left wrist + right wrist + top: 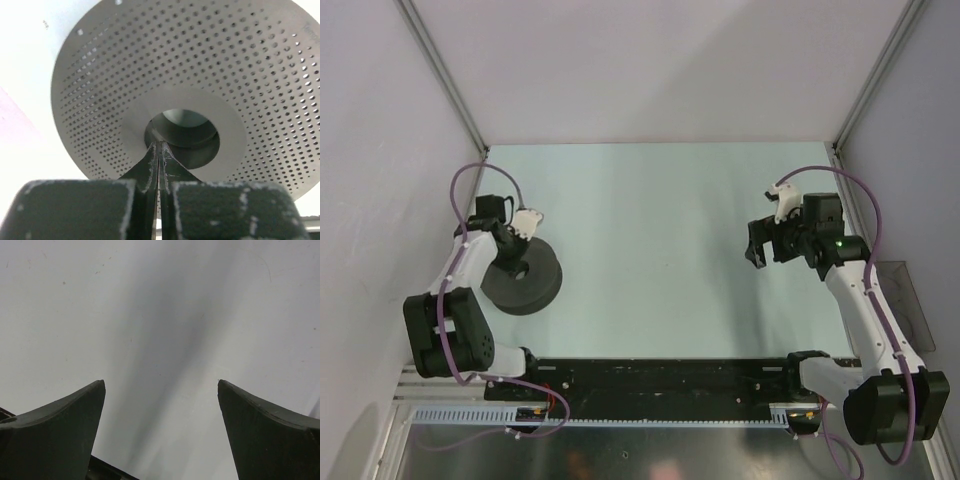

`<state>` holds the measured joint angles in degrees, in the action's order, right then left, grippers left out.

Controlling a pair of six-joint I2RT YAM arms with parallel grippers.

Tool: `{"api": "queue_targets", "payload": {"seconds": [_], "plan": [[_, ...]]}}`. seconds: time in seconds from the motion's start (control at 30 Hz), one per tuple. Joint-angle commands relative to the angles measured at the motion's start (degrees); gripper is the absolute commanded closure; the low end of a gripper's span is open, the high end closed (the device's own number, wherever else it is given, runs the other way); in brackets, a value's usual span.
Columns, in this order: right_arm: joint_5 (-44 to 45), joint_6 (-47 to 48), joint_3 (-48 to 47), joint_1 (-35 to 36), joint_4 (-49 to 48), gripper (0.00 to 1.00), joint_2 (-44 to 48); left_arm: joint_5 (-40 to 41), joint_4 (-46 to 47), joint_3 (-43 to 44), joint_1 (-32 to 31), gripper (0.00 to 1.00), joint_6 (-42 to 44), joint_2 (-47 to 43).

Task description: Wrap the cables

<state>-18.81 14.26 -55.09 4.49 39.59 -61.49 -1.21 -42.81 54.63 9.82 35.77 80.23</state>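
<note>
A round dark grey spool (525, 285) lies flat on the left of the pale table (660, 220). My left gripper (512, 263) hangs over its top. In the left wrist view the perforated spool face (210, 70) fills the frame, and the left gripper (161, 146) is shut, its tips pressed together at the near rim of the centre hole (182, 131). Purple cables run along both arms, and nothing is visible between those jaws. My right gripper (767, 254) hovers at the right of the table. It stands open (161, 385) over bare surface.
A black rail (660, 375) runs along the near edge between the arm bases. A clear plastic bin (908, 300) sits at the right edge. Pale walls close in the table at the back and on both sides.
</note>
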Motion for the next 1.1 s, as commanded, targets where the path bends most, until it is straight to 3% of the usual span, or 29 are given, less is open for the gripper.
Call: {"api": "queue_targets", "payload": {"seconds": [0.0, 0.33, 0.63, 1.07], "plan": [[0.8, 1.25, -1.29, -0.8, -0.04, 0.01, 2.81, -0.66, 2.33, -3.01, -3.48, 1.0, 3.12, 0.99], [-7.42, -0.34, -5.26, -8.88, 2.19, 0.01, 2.29, -1.73, 4.32, -4.49, -23.91, 1.0, -4.22, 2.23], [-7.28, -1.9, -8.69, -13.08, 3.57, 0.01, -0.13, -6.75, 4.4, 4.23, -49.13, 1.0, -14.39, 10.52], [-7.79, -0.13, -12.56, -18.36, 9.87, 0.01, -1.85, -10.81, 4.38, 26.59, -58.01, 1.0, -20.06, 27.09]]}}
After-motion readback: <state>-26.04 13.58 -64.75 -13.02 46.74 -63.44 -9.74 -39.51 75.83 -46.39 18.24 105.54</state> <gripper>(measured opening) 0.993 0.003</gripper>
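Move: The left hand, fingers shut, has its tips right at the mouth of the spool's central hole, touching its left part; the spool's middle lies about 2 cm to the right, level to the front, and some 4 cm below. The table's left edge runs about 16 cm to the left, 8 cm below, and nothing else stands nearby. From the right hand, empty and open, the spool is roughly 59 cm to the left, about level ahead, 14 cm lower. Rightward across the table, about 36 cm and quickly, the left hand drags the spool by its hole, first sinking some 3 cm so the shut fingers are down inside, and drifting slightly back while the wrist turns clockwise about 40 degrees. The right hand shifts right and up several centimetres, fingers wide open and touching nothing. ##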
